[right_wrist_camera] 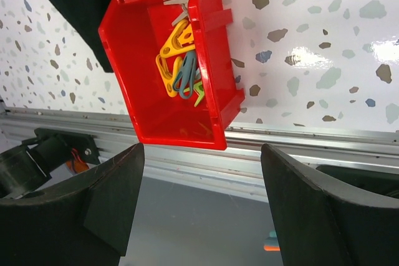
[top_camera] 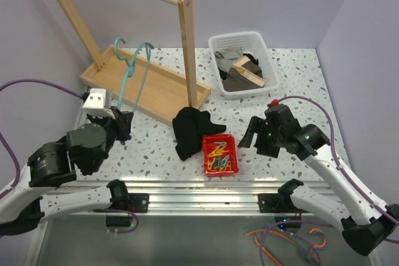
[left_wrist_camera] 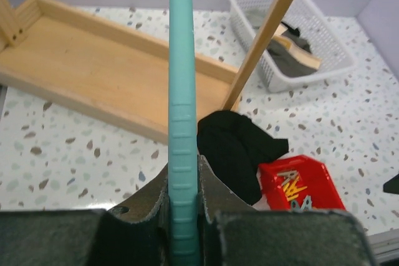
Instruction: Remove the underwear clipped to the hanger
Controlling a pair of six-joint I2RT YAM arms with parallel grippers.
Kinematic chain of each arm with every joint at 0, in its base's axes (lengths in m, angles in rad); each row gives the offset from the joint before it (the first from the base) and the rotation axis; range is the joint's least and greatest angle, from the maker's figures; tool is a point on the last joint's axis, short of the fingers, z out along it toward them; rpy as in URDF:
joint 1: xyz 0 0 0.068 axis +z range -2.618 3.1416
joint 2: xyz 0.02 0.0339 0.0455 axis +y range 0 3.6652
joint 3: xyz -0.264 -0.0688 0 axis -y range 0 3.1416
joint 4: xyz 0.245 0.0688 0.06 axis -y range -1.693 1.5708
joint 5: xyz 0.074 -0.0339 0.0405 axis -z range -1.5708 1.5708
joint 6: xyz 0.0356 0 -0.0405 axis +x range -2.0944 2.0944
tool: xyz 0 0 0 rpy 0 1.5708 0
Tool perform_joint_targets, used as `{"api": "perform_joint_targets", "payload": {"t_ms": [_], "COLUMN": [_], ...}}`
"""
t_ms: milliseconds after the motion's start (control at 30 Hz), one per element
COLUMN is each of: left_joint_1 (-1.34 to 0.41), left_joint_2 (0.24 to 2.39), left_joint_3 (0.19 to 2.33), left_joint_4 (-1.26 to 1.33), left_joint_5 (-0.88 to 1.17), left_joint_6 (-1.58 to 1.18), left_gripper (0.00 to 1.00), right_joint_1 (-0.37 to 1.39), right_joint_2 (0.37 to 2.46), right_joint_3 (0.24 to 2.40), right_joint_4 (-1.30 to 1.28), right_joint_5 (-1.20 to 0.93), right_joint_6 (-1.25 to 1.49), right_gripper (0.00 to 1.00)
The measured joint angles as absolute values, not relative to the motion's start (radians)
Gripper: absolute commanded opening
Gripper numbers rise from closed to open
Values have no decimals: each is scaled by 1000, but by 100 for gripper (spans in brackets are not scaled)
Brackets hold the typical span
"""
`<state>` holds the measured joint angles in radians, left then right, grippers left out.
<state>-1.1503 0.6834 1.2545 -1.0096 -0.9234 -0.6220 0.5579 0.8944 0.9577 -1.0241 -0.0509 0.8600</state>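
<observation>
The teal hanger [top_camera: 133, 71] stands tilted up over the wooden tray, hook at the top. My left gripper [top_camera: 122, 119] is shut on its lower bar. In the left wrist view the ribbed teal hanger bar [left_wrist_camera: 182, 116] runs straight up from between the fingers of the left gripper [left_wrist_camera: 184, 175]. The black underwear [top_camera: 189, 130] lies crumpled on the table, apart from the hanger, right of the underwear [left_wrist_camera: 240, 146] in that view sits a red bin. My right gripper [top_camera: 252, 134] hovers open just right of that bin, nothing between its fingers [right_wrist_camera: 112, 185].
A red bin [top_camera: 220, 154] of coloured clips [right_wrist_camera: 179, 60] sits by the near table edge, touching the underwear. The wooden rack's post [top_camera: 186, 48] rises from its tray [top_camera: 112, 82]. A white basket [top_camera: 244, 63] of cloths stands at the back right. A metal rail [right_wrist_camera: 312, 147] runs along the front.
</observation>
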Motion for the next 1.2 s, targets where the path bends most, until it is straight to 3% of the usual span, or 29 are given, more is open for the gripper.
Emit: {"api": "perform_joint_targets", "payload": {"t_ms": [200,400,633,900,1200], "left_joint_1": [-1148,-1147,-1147,-1123,-762], "left_joint_2": [652,812,997,1041,1168], "left_joint_3": [1295,1465,1622,1721,1786], "left_joint_4": [-762,-691,-728,-799,-830], "left_joint_5": [-858,-802,-768,-755,-477], "left_joint_6": [-292,-118,-37,-40,-41], "left_gripper": [0,0,0,0,0], "right_joint_1": [558,558,558,558,558], "right_joint_2": [916,927,931,930,916], "right_joint_3": [958,957,957,957,957], "right_joint_4": [-1009,-987,-971,-963,-965], "right_joint_5": [-74,-95,-104,-125,-126], "right_joint_6": [851,844,833,827,825], "right_gripper": [79,79,79,79,79]}}
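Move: The left hand holds the empty teal hanger; the rack's wooden crossbar, near its right end, lies about 23 cm ahead of it, 12 cm to its right and some 16 cm higher. The right post's top is about 21 cm ahead and 17 cm to the right, equally high. The black underwear lies on the table 10 cm ahead, 17 cm right, 33 cm below. From the idle right hand that bar spot is about 25 cm ahead, 25 cm left and 34 cm up. Still pinching the hanger, the left hand lifts it some 12 cm, drifting about 7 cm to the right on the way, while the fingers tip up about 15 degrees and the wrist rolls left side up and turns a little clockwise. It then pushes forward about 6 cm, sinking slightly, to bring the hook to the crossbar beside the right post. ##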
